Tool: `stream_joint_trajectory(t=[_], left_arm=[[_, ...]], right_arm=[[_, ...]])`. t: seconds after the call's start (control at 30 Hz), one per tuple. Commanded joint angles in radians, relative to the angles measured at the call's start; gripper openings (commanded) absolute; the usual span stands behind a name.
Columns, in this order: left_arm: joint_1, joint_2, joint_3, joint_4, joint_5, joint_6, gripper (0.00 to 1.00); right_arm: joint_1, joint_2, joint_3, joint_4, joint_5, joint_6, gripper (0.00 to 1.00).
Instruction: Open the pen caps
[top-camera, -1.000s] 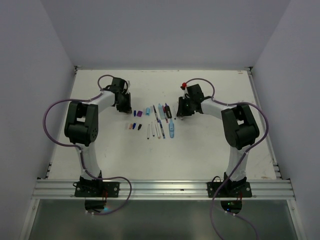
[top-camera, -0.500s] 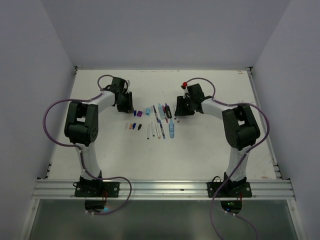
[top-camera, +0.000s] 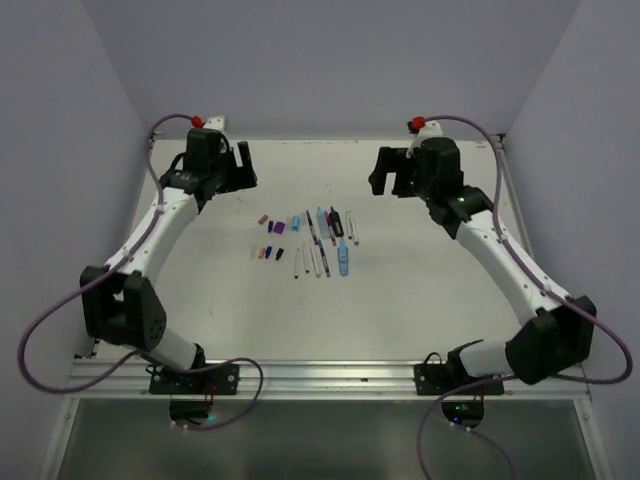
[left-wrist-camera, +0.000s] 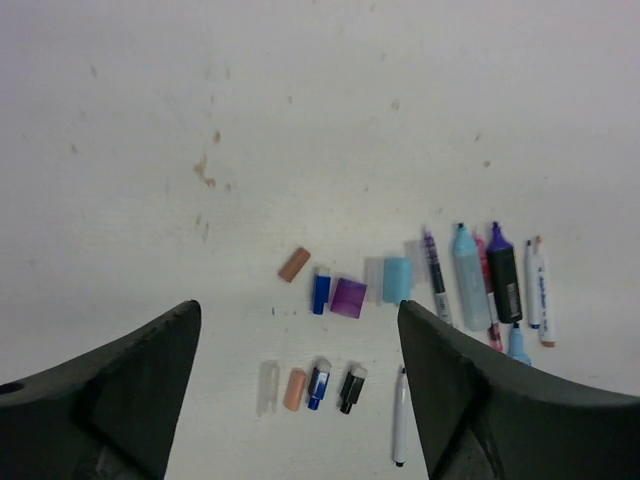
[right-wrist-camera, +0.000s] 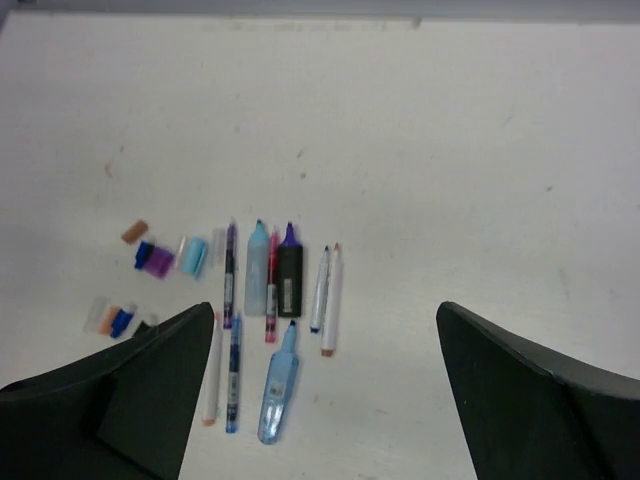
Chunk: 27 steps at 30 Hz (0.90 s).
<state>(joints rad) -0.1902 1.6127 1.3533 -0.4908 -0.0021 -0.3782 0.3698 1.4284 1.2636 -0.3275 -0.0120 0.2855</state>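
Observation:
The pens (top-camera: 322, 240) lie in a loose row at mid-table, uncapped, among them a light-blue highlighter (right-wrist-camera: 257, 268), a black highlighter (right-wrist-camera: 289, 272) and two white pens (right-wrist-camera: 331, 290). The pen caps (top-camera: 272, 238) lie just left of them in two short rows: orange (left-wrist-camera: 293, 264), blue (left-wrist-camera: 321, 291), purple (left-wrist-camera: 349, 297) and light blue (left-wrist-camera: 397, 279), then clear (left-wrist-camera: 267, 387), orange, blue and black (left-wrist-camera: 351, 388). My left gripper (top-camera: 243, 165) (left-wrist-camera: 297, 308) hangs open, high over the caps. My right gripper (top-camera: 381, 172) (right-wrist-camera: 325, 310) hangs open, high over the pens. Neither holds anything.
A white pen (left-wrist-camera: 400, 415) and a light-blue, wide-bodied marker (right-wrist-camera: 278, 385) lie at the near end of the row. The white tabletop (top-camera: 430, 290) has walls at the back and both sides, and small brown stains (left-wrist-camera: 205, 172) left of the caps.
Both arms have risen and drawn back toward the far corners, and both sets of jaws have opened. An orange cap and a white pen now lie where the grippers had been.

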Motion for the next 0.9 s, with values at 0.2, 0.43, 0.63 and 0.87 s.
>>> stream_joint_trajectory(t=[0.2, 0.43, 0.63, 0.87], left_arm=[[0.008, -0.557, 0.038, 0.011, -0.245, 0.088, 1.00], [0.008, -0.821, 0.000, 0.014, -0.351, 0.140, 1.00], [0.008, -0.981, -0.080, 0.006, -0.430, 0.139, 1.00], [0.008, -1.074, -0.146, 0.005, -0.475, 0.139, 1.00]], right_arm=[[-0.005, -0.457, 0.063, -0.133, 0.386, -0.161, 0.98], [-0.005, -0.721, 0.004, -0.174, 0.460, -0.241, 0.99], [-0.005, -0.879, -0.096, -0.159, 0.452, -0.266, 0.99], [-0.005, -0.965, -0.158, -0.153, 0.494, -0.269, 0.98]])
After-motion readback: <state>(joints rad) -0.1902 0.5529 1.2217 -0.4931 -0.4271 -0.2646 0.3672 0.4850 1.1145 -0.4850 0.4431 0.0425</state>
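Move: The orange cap just laid down is about 16 cm below the left hand, level with it ahead and 2 cm to its right; the blue cap is 3 cm back and 4 right of that hand, the purple cap 3 back and 6 right. The white pen is some 23 cm below the right hand, 1 cm ahead and 5 left; the black highlighter is 2 ahead and 9 left of it, the light-blue highlighter 7 back and 8 left. Both empty hands head up and back towards their own bases, swinging outwards, away from the laid-out caps and pens. The left climbs some 30 cm and draws back, tipping its fingers up about 50 degrees and opening fully; the right, already open, rises, draws back and swings right, turning clockwise. Both sink slightly at the end. ##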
